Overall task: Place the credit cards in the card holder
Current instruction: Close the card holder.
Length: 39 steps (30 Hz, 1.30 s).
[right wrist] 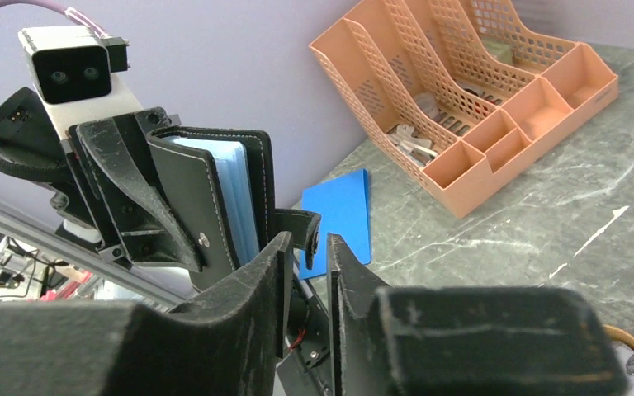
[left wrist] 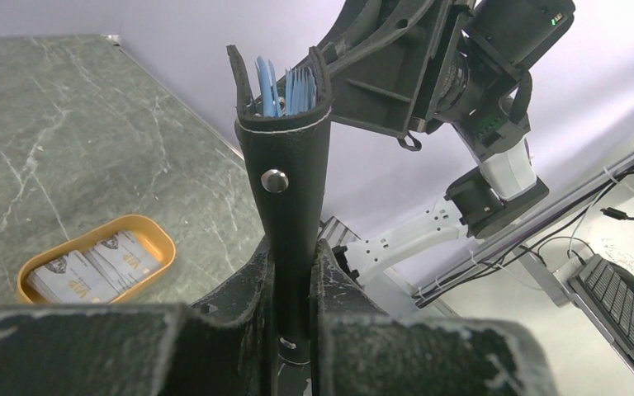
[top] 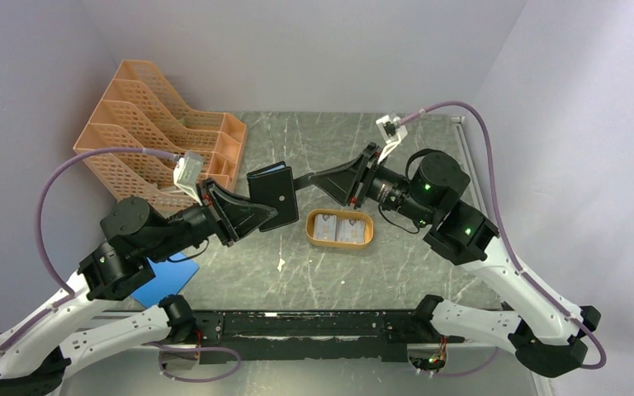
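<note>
The black card holder (top: 272, 194) hangs above the table, and my left gripper (top: 256, 216) is shut on its folded edge. In the left wrist view the card holder (left wrist: 285, 190) stands upright between the jaws of the left gripper (left wrist: 295, 264), with bluish pockets (left wrist: 285, 87) fanning out at the top. My right gripper (top: 301, 180) faces it from the right. In the right wrist view the right gripper (right wrist: 307, 243) has a narrow gap between its jaws, and the snap tab (right wrist: 301, 223) sits at the tips, unclamped. The credit cards (top: 338, 227) (left wrist: 91, 264) lie in an orange oval tray (top: 340, 244).
A peach mesh file organiser (top: 157, 124) (right wrist: 462, 107) stands at the back left of the table. A flat blue sheet (top: 163, 285) (right wrist: 343, 214) lies at the near left, partly under the left arm. The orange tray (left wrist: 144, 224) sits near the middle.
</note>
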{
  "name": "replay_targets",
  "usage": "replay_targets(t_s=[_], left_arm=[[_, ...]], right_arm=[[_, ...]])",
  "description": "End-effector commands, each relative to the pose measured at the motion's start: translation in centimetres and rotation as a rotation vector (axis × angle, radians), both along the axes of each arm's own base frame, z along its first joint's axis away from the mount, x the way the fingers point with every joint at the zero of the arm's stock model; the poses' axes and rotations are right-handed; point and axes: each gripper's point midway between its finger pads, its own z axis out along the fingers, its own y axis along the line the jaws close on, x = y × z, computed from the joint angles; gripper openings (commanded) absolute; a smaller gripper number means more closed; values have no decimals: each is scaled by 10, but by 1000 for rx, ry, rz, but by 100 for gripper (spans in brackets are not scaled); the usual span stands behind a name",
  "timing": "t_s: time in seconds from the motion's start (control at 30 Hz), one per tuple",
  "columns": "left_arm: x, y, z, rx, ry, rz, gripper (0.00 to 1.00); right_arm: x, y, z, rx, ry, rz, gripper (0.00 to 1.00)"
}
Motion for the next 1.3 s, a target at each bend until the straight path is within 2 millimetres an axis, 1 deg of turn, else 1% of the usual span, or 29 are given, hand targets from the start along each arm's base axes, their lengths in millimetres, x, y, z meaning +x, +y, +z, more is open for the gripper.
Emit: replay_targets(t_s=[0.0,0.2,0.43,0.5,0.67,0.77,0.9,1.03,1.13,1.27], left_arm=[[-7,3,16,-48,-49,-21,5],[-7,4,17,-50,-52,-20,5],[-7,4,17,-51,-53,-21,5],[-7,4,17,-50,-54,-20,5],[-4,6,18,-48,-47,3,5],[7,11,18,-44,-21,68,5],[23,12,20,-21,16,147,5],[34,2,18,30,61,168,5],[38,-8,17,44,82,153,5],[42,-14,17,36,98,155,5]], right_arm=[[-3,4,6,28,-7,23,23],[-3,6,6,29,-4,33,11],[-5,8,7,33,-8,49,5],[-6,8,8,36,-13,56,0],[-12,1,14,44,-59,59,0],[-17,-6,20,30,-110,59,0],[-25,-9,23,-20,-183,100,0],[-32,-5,17,-72,-241,161,0],[-34,-4,14,-86,-272,181,0],[-29,-2,8,-98,-279,171,0]])
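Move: Just beyond the right fingertips, the card holder's strap has its middle about 2 cm to that hand's left, level with it in reach and height; the holder's middle is about 7 cm left and 4 cm back. The card tray stands some 5 cm farther out, 6 cm right and 40 cm below. From the left hand, which already holds the holder with its middle about 3 cm ahead, the strap is roughly 6 cm ahead and 5 cm to the right. Closing its nearly shut fingers fully, the right hand pinches the end of the strap almost in place. Then it draws back about 2 cm, rolling some 15 degrees, while the left hand keeps its grip and carries the card holder about 4 cm forward and a little right towards the right hand, turning slightly counter-clockwise. ##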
